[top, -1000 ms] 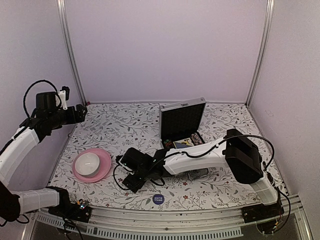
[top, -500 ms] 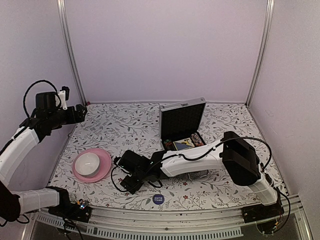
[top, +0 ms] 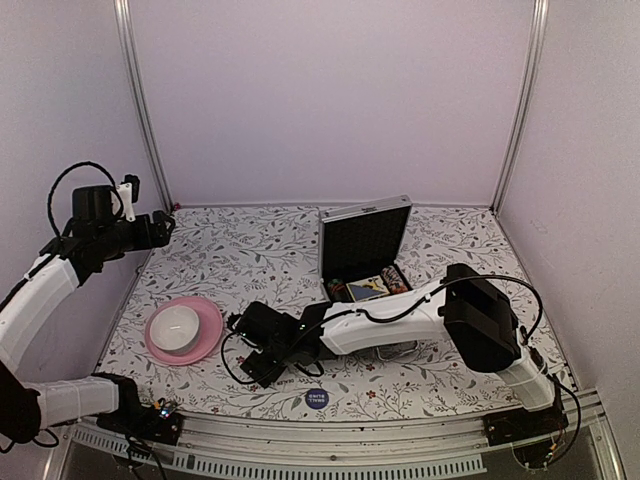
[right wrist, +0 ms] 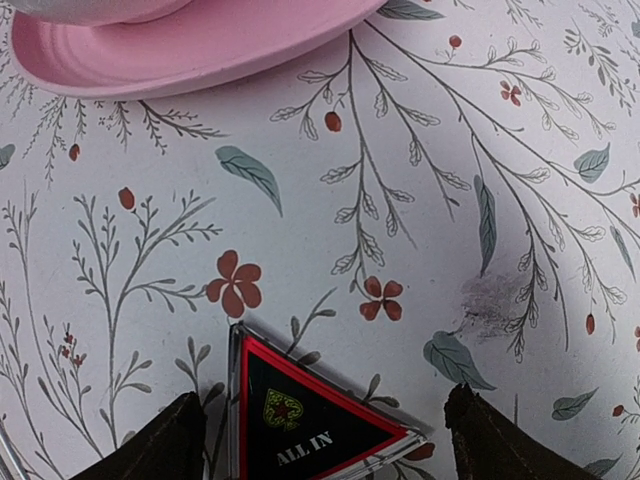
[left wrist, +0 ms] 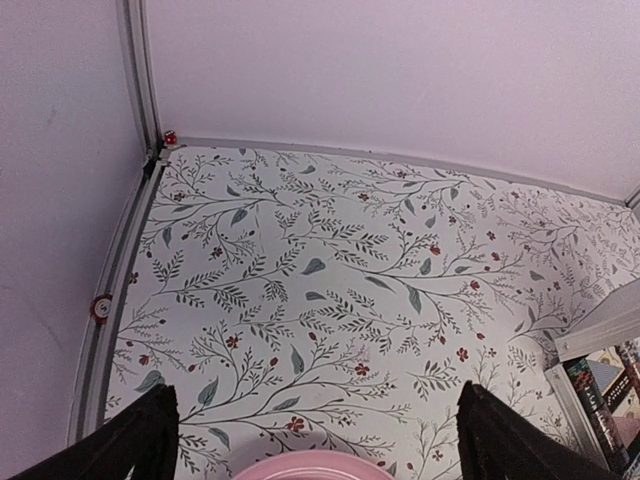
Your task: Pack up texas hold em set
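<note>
The silver case (top: 365, 240) stands open at the table's middle back, its black-lined lid upright, with card decks (top: 368, 287) in its base. The red-black triangle (right wrist: 300, 420), marked ALL IN, lies flat on the table. My right gripper (right wrist: 325, 445) hangs low over it, open, one finger on each side and neither touching it. In the top view the right gripper (top: 258, 365) reaches left across the front of the table. The blue disc (top: 316, 398) lies near the front edge. My left gripper (top: 165, 222) is held high at the back left, open and empty.
A pink plate (top: 207, 335) with a white bowl (top: 175, 322) sits left of the right gripper, and the plate's rim (right wrist: 190, 45) shows just beyond the triangle. The left wrist view shows the plate's rim (left wrist: 310, 467) below and the case (left wrist: 600, 325) at the right edge.
The right arm has crept slightly left and nearer the front edge. The left arm has not moved.
</note>
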You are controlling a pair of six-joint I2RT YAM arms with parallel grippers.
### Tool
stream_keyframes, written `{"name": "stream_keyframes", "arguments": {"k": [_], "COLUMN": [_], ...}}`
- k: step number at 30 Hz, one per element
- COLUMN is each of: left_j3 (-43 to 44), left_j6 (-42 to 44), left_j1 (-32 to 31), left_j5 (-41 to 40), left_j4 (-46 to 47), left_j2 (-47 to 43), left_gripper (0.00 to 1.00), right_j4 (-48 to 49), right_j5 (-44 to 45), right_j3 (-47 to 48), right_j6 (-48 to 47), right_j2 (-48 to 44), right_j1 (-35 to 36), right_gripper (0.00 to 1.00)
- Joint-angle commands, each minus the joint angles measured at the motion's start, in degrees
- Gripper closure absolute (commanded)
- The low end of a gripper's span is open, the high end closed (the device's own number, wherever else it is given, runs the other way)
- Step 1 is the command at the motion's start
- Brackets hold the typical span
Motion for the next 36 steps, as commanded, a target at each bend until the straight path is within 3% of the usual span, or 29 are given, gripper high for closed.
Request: {"name": "stream_keyframes", "arguments": {"k": [1,25,36], "left_j3": [-0.61,-0.61,-0.7], "left_j6": [0.86,0.83,0.9], "left_j1": [0.57,0.66,0.66], "left_j5": [0.85,1.41,1.4], "left_j4": [1.4,1.58,1.57], "left_j2": [-0.93,-0.94,-0.92], "left_gripper": [0.03,0.03,0.03], "right_j4": [-5.3,-3.82,-2.84], "right_j5": [1.81,2.23,5.59], "right_j3": [-1.4,-1.96,-2.87], "right_j6": [0.83,0.34,0.54], "right_j2": [0.4,-1.69,-7.85], "right_j1": [0.35,0.43,0.15], "right_gripper": [0.17,0.36,0.42]}}
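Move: The ALL IN triangle lies practically between the right hand's open fingers, about 1 cm below the hand point. From that hand the pink plate is roughly 16 cm left and 9 cm ahead, the small blind button 11 cm right and 8 cm back, and the open case some 24 cm right and 14 cm ahead. From the left hand the triangle is about 22 cm right, 16 cm back and 24 cm below. The right fingers close partway onto the ALL IN triangle, pinching it and drawing it about 1.5 cm right. ##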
